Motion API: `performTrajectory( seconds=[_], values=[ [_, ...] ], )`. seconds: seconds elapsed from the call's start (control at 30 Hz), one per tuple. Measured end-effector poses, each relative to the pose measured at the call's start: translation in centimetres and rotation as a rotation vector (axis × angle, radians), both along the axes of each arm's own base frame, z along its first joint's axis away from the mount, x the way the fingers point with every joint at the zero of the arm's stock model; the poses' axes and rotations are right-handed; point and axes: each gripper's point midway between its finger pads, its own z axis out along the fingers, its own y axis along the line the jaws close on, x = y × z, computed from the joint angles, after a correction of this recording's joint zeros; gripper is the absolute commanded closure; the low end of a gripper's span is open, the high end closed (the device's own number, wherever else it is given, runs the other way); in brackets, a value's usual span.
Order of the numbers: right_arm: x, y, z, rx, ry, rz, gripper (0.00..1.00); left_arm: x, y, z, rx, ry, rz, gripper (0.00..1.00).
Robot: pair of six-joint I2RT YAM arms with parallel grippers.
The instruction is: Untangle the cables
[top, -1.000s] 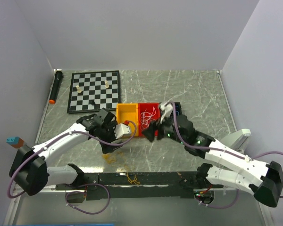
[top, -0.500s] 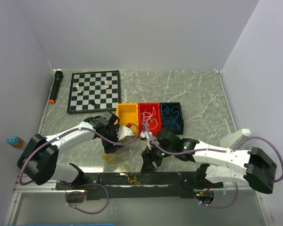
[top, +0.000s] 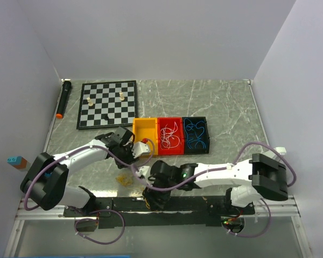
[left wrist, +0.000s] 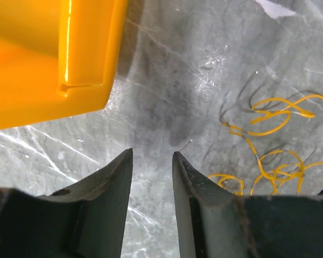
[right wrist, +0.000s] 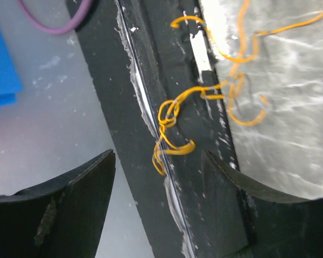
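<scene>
Loose yellow cables [left wrist: 274, 121] lie curled on the marble, right of my left gripper [left wrist: 152, 156]. Its jaws stand narrowly apart above bare table, with nothing between them, just below the yellow bin's [left wrist: 48, 59] corner. From above, that yellow cable pile [top: 124, 179] sits near the front edge, with my left gripper [top: 135, 159] beside it. My right gripper [right wrist: 159, 158] hangs wide open over a yellow cable tangle [right wrist: 172, 134] draped on the black rail [right wrist: 151, 70]. White cables [top: 169, 135] fill the red bin, and blue cables [top: 196, 133] fill the black bin.
A chessboard [top: 107, 104] with a few pieces lies at the back left. Beside it is a black marker with an orange tip [top: 63, 98]. A small blue-and-brown block [top: 15, 160] sits at the left edge. The black rail [top: 194, 204] runs along the near table edge.
My right arm has swung from the bins down to the near rail, above the yellow tangle. My left gripper's jaws have narrowed a good deal.
</scene>
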Motion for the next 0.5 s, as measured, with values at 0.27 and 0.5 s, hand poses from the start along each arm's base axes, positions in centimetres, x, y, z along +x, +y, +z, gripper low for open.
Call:
performTrajectory(
  seconds=[0.27,0.5],
  values=[
    [-0.6,1.1,-3.2,-0.128,-0.086,-0.054,0.73,0.3,0.1,0.7,-0.022,-0.03,0.031,0.62],
    [1.7,0.1,-2.6,-0.131,-0.184,-0.192,1.0,0.4,0.1,0.9,-0.029,-0.035,0.055,0.68]
  ],
)
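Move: The loose tail end of the yellow cable, hanging over the table's near edge, lies about 4 cm below the right hand, roughly 1 cm to its left and level fore and aft. A small curl of the same cable is some 5 cm ahead and 2 cm left of that hand; the main yellow clump is about 8 cm ahead and 9 cm left. From the left hand the tail end lies some 16 cm back and 9 cm right. The yellow cable's tail end gets pinched between the right fingertips: the right hand sinks about 3.5 cm onto it, easing slightly left and back. The wide-open fingers then shut completely as the hand swings forward some 2.5 cm and begins to lift, the wrist turning clockwise roughly 10 degrees and tilting up a little. ##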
